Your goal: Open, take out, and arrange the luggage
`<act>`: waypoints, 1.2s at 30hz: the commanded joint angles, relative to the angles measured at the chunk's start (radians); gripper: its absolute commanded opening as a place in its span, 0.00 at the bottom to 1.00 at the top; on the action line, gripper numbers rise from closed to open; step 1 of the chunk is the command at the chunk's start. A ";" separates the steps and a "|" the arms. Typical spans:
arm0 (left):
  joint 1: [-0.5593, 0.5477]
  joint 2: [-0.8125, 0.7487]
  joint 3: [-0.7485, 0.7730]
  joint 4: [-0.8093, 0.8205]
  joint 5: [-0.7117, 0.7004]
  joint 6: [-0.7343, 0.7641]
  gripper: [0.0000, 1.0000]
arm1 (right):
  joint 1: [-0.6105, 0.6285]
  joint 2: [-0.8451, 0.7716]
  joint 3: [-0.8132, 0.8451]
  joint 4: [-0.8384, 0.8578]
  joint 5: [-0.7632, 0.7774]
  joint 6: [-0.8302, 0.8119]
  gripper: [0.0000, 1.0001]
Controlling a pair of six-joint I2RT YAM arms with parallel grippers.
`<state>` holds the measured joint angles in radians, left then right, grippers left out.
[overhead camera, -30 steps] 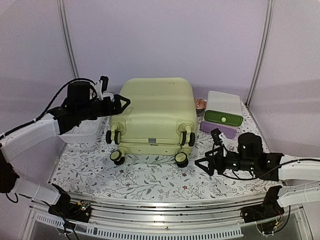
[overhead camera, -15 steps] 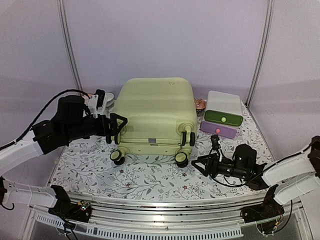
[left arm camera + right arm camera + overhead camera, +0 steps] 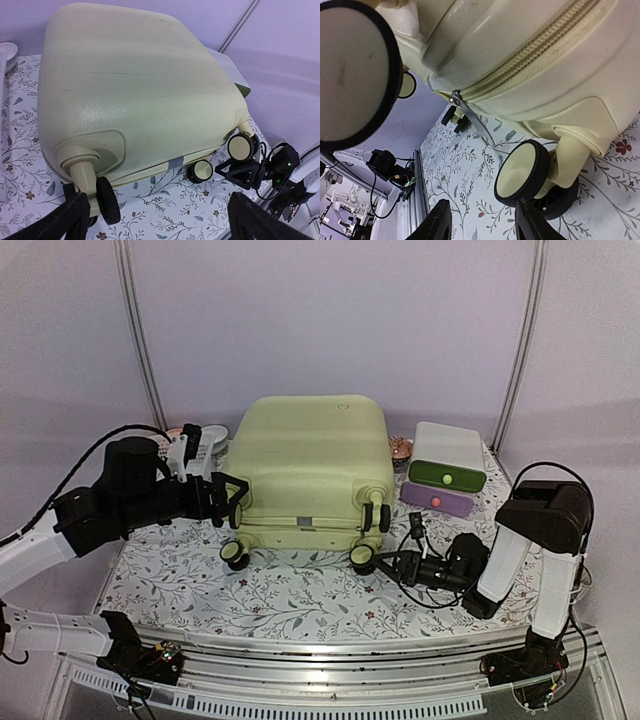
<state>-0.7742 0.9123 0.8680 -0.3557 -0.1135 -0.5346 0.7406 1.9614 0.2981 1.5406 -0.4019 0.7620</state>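
Observation:
The luggage is a pale yellow-green hard-shell suitcase lying flat and zipped shut, wheels toward me. My left gripper hovers open by its near-left wheels; in the left wrist view the wide-apart fingers frame the luggage and a black wheel, gripping nothing. My right gripper sits low by the near-right wheel. The right wrist view shows its fingers apart and empty below a cream wheel. The metal zipper pull hangs from the closed zipper beyond them.
A small white box with green and purple drawers stands right of the luggage, with a pinkish item behind it. A white object lies at the back left. The flowered tablecloth ends at a metal rail in front.
The right arm has folded and its gripper slid left and down to the near-right wheel, jaws narrowing. The left gripper drew back beside the near-left wheels.

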 commanded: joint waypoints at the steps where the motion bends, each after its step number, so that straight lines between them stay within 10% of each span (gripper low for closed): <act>1: -0.022 -0.013 -0.017 -0.016 0.006 -0.019 0.98 | -0.005 0.027 0.031 0.215 -0.026 0.023 0.46; 25: -0.031 0.017 -0.010 0.001 0.000 -0.014 0.98 | -0.040 0.143 0.230 0.143 -0.052 0.021 0.33; 36: -0.034 0.038 -0.003 0.003 0.006 -0.008 0.98 | -0.041 0.078 0.192 0.146 -0.021 0.022 0.02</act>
<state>-0.7902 0.9421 0.8562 -0.3580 -0.1131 -0.5529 0.7147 2.0804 0.5240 1.5677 -0.4892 0.7868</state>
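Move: The zipper pull hangs at the suitcase's right front end, about 4 cm ahead of the right hand, 4 cm to its left and 2 cm higher. The lower right wheel is roughly 2 cm ahead, 4 cm left and 2 cm below this hand; the upper right wheel sits about 9 cm above it, some 1 cm back and 1 cm right. From the left hand, the pull is roughly 20 cm right, 3 cm ahead and 17 cm down. Forward and to the left, rising slightly, the right hand eases about 5 cm in under the suitcase's upper shell, above the lower right wheel, fingers part open. At the zipper pull the fingers close fully and pinch the thin tab, and the hand then starts back and up by under a centimetre, tilting only slightly. ##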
